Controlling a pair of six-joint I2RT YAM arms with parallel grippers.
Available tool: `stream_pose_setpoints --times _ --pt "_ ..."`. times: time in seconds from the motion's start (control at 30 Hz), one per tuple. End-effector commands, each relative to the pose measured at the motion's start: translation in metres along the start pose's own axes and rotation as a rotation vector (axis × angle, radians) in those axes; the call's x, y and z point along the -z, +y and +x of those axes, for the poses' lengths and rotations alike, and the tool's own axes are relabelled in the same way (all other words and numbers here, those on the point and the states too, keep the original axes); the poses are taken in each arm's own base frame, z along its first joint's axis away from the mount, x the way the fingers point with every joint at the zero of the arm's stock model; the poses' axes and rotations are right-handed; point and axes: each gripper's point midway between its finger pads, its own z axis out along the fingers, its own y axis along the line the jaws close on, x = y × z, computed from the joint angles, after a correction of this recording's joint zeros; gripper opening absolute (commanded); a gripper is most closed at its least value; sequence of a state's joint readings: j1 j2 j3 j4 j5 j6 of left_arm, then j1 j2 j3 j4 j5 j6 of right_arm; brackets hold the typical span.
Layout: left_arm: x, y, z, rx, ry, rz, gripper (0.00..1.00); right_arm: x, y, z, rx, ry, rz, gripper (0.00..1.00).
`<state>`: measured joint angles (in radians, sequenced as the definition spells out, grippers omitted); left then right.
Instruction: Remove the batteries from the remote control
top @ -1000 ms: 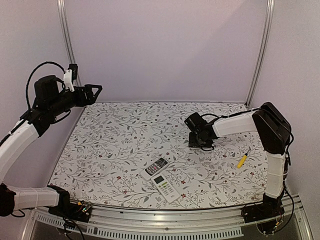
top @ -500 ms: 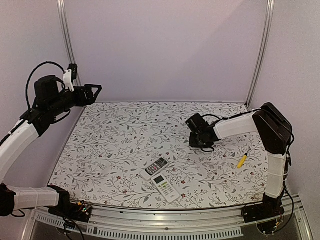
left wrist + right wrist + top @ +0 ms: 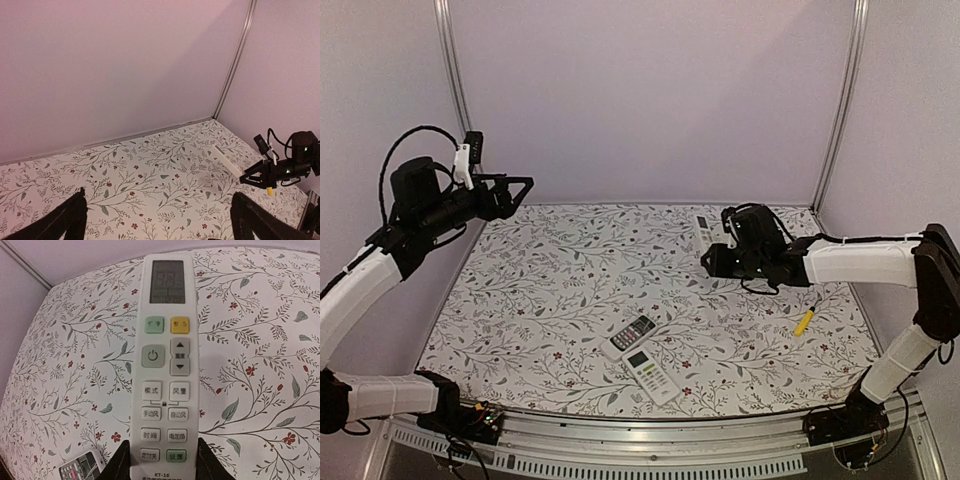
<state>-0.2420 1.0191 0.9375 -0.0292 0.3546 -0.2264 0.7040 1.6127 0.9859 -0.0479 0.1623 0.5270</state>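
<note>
My right gripper (image 3: 162,467) is shut on the bottom end of a white remote control (image 3: 165,345), one finger on each long edge. Its screen and buttons face the wrist camera, and it hangs above the flowered cloth. From above, this remote (image 3: 703,228) sticks out behind the right gripper (image 3: 716,260) at the back right of the table. From the left wrist, the same remote (image 3: 227,160) slants in the air at the right. My left gripper (image 3: 520,188) is raised at the far left, open and holding nothing. No batteries show in any view.
Two other remotes lie near the front middle: a dark-faced one (image 3: 633,331) and a white one (image 3: 651,375). A yellow-handled pen-like tool (image 3: 804,321) lies at the right. The flowered cloth (image 3: 550,290) covers the table, with walls and metal posts close behind.
The right gripper has closed on the white remote and lifted it off the cloth, and the arm's elbow has moved out to the right. The left gripper has drifted slightly right.
</note>
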Motion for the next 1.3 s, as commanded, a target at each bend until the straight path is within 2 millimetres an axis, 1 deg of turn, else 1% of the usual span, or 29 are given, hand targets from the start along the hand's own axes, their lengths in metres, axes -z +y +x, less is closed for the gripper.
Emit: stream_pose_setpoints --times 0.0,0.1,0.13,0.23,0.3,0.47,0.6,0.73,0.83,0.97,1.1,1.27 --pt "0.004 -0.053 -0.002 -0.066 -0.043 0.281 1.00 0.033 0.044 0.000 0.091 0.000 -0.282 0.24" --pt "0.003 -0.078 0.007 -0.061 -0.019 0.412 1.00 0.065 0.066 -0.003 0.140 -0.023 -0.440 0.24" --pt "0.003 -0.085 0.010 -0.060 -0.008 0.447 1.00 0.079 0.074 -0.007 0.159 -0.038 -0.492 0.24" --pt "0.001 -0.104 0.021 -0.056 0.031 0.543 1.00 0.107 0.095 -0.008 0.205 -0.039 -0.629 0.24" --pt "0.001 -0.118 0.026 -0.048 0.057 0.609 1.00 0.127 0.106 -0.013 0.236 -0.055 -0.709 0.24" --pt "0.000 -0.145 0.043 -0.020 0.125 0.731 1.00 0.166 0.132 -0.019 0.299 -0.068 -0.880 0.24" --pt "0.002 -0.169 0.056 0.010 0.187 0.842 1.00 0.188 0.148 -0.018 0.341 -0.057 -0.985 0.24" --pt "0.008 -0.188 0.064 0.026 0.225 0.928 1.00 0.193 0.155 -0.017 0.355 -0.043 -1.021 0.25" --pt "0.014 -0.197 0.066 0.042 0.235 0.977 1.00 0.193 0.161 -0.014 0.363 -0.020 -1.045 0.24" --pt "0.012 -0.200 0.069 0.064 0.254 0.991 1.00 0.197 0.177 -0.003 0.392 0.032 -1.117 0.25" --pt "0.004 -0.197 0.075 0.097 0.280 0.960 1.00 0.188 0.191 0.010 0.413 0.092 -1.148 0.25" --pt "-0.002 -0.195 0.080 0.121 0.302 0.943 1.00 0.184 0.203 0.016 0.426 0.126 -1.170 0.25"
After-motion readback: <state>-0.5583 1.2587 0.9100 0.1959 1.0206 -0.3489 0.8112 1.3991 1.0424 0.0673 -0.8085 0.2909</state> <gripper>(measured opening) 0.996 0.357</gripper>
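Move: The right gripper already holds the white remote control by its near end; the remote's middle is about 6 cm ahead of that hand, 1 cm to its left and 1 cm up. The open left gripper hangs some 37 cm to the left, 3 cm farther back and 22 cm higher. On the table, 13 cm below the right hand, the dark-keyed remote lies 15 cm back and 16 cm left, the green-keyed remote 27 cm back and 12 cm left. From the left hand, the held remote is 8 cm ahead, 36 cm right and 21 cm down. Back about 17 cm, up 16 and left 11, the right hand carries the gripped remote towards the left gripper, swinging some 60 degrees counter-clockwise with its left side rising, and sinking slightly at the end. The left hand, fingers still wide open, comes right about 16 cm, back 12 and a little down, turning clockwise to face the remote's free end. ##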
